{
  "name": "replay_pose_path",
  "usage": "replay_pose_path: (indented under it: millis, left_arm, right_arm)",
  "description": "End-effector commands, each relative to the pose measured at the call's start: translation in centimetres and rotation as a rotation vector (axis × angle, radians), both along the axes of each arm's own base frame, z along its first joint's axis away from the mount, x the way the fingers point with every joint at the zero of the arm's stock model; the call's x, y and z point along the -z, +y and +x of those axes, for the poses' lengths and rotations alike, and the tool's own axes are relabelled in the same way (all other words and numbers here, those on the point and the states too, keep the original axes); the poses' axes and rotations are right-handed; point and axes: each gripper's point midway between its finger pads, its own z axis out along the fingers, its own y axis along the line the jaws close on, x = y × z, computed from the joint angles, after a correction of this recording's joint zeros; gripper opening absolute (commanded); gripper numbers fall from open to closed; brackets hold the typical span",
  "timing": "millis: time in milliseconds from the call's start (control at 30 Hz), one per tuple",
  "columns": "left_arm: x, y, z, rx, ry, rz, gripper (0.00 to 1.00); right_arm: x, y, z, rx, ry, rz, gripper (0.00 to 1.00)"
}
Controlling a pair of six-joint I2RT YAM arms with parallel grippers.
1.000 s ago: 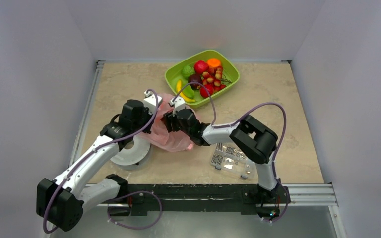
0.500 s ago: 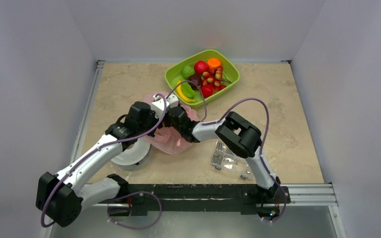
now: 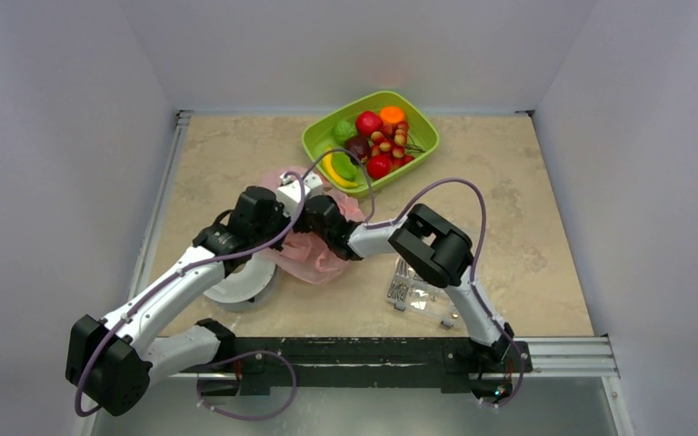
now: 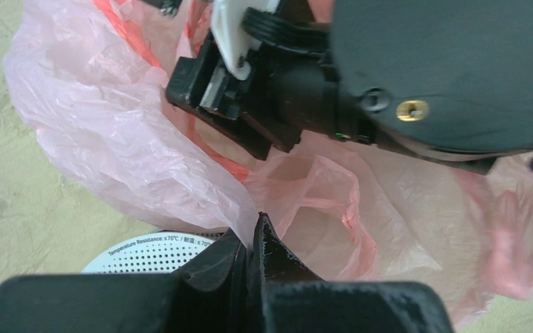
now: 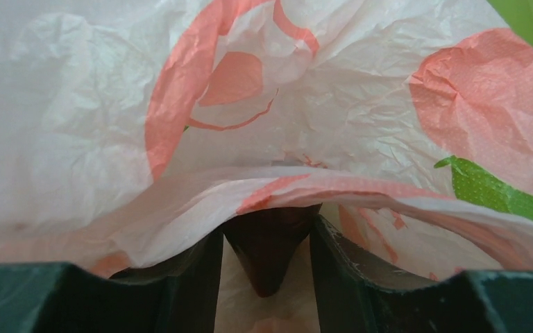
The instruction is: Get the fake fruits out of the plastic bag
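The pink plastic bag (image 3: 314, 262) lies crumpled in the middle of the table. My left gripper (image 3: 293, 202) is shut on a fold of the bag's edge, as the left wrist view (image 4: 253, 239) shows. My right gripper (image 3: 309, 222) reaches into the bag from the right, and its black body (image 4: 291, 83) fills the left wrist view. In the right wrist view the bag's film (image 5: 319, 90) drapes over the fingers. A dark red pointed fruit (image 5: 269, 243) sits between them and touches both, so my right gripper (image 5: 267, 239) is shut on it.
A green basket (image 3: 425, 150) at the back holds several fake fruits (image 3: 368, 123). A white round perforated disc (image 3: 241, 286) lies under my left arm, also in the left wrist view (image 4: 146, 253). A clear box of small parts (image 3: 423, 292) sits at the front right.
My right gripper has moved left into the bag, and its arm has folded closer. My left gripper has shifted only slightly with the bag's edge. My right gripper has closed in the last half second.
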Motion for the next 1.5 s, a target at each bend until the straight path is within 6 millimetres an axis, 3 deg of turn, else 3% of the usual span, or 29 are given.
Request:
replay_pose_path:
  millis: [0, 333, 500, 633, 767, 867, 1000, 1100, 1200, 1267, 1333, 1400, 1467]
  left_arm:
    - [-1.3, 0.0, 0.9, -0.026, -0.053, -0.005, 0.0]
    - [-2.7, 2.6, 3.0, -0.195, -0.138, 0.042, 0.0]
    - [-3.7, 5.6, 5.2, -0.361, -0.103, -0.04, 0.0]
    - [-6.6, 7.7, 7.5, -0.459, -0.154, -0.084, 0.0]
    - [-9.1, 9.1, 10.0, -0.511, -0.242, -0.065, 0.0]
    - [-9.7, 10.0, 11.7, -0.539, -0.265, -0.058, 0.0]
    - [-10.2, 11.5, 13.9, -0.593, -0.294, -0.057, 0.0]
    - [-10.3, 12.8, 15.4, -0.622, -0.288, -0.068, 0.0]
    - [-9.4, 14.4, 16.3, -0.699, -0.212, -0.115, 0.0]
    - [-8.0, 15.0, 16.6, -0.712, -0.105, -0.175, 0.14]
    - [-7.8, 14.4, 16.9, -0.683, -0.061, -0.234, 0.22]
    - [-8.1, 15.3, 16.9, -0.692, -0.075, -0.255, 0.31]
    - [-8.3, 15.7, 16.6, -0.696, -0.092, -0.256, 0.53]
  right_arm:
    - [-7.0, -0.8, -0.1, 0.007, -0.081, 0.088, 0.27]
    - [-7.9, -4.1, -6.5, -0.147, 0.02, 0.088, 0.11]
    - [-11.6, -5.8, -8.4, -0.178, 0.014, 0.11, 0.09]
    - [-15.9, -7.7, -8.4, -0.152, -0.021, 0.145, 0.09]
    - [-21.1, -10.2, -6.3, -0.088, -0.057, 0.206, 0.09]
    - [-24.7, -12.3, -4.1, -0.047, -0.07, 0.272, 0.09]
    - [-26.6, -14.6, -0.7, 0.049, -0.113, 0.241, 0.09]
    - [-26.4, -15.6, 2.0, 0.1, -0.13, 0.209, 0.11]
    - [-24.7, -15.6, 5.0, 0.139, -0.115, 0.169, 0.12]
    - [-23.2, -15.3, 7.3, 0.144, -0.085, 0.158, 0.12]
    - [-21.5, -14.6, 9.6, 0.143, -0.053, 0.148, 0.12]
    - [-20.1, -13.9, 11.6, 0.145, -0.033, 0.137, 0.12]
    - [-19.0, -12.9, 13.5, 0.133, -0.012, 0.128, 0.11]
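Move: The right hand already grips the last dark red fruit inside the bag, and the green bowl it is taken to is centred about 15 cm ahead and 18 cm right, roughly level. The banana lies 8 cm ahead and 11 cm right, the other dark fruit 14 ahead and 15 right; the bag's middle is 4 cm back, 5 right. From the left hand, pinching the bag rim, bare table lies about 20 cm ahead and 15 left, the white reel 3 back and 7 left. Keeping its grip on the dark red fruit, the right hand first backs out of the bag, rising and drawing back nearly 9 cm and to its right, then climbs steeply and swings right and forward to about 27 cm up before sinking some 7 cm towards the green bowl. Meanwhile the left hand drags the pinched bag rim about 17 cm forward and as far left, lifting some 7 cm and turning about 40 degrees counter-clockwise, and its fingers open partway around the film at the very end. ##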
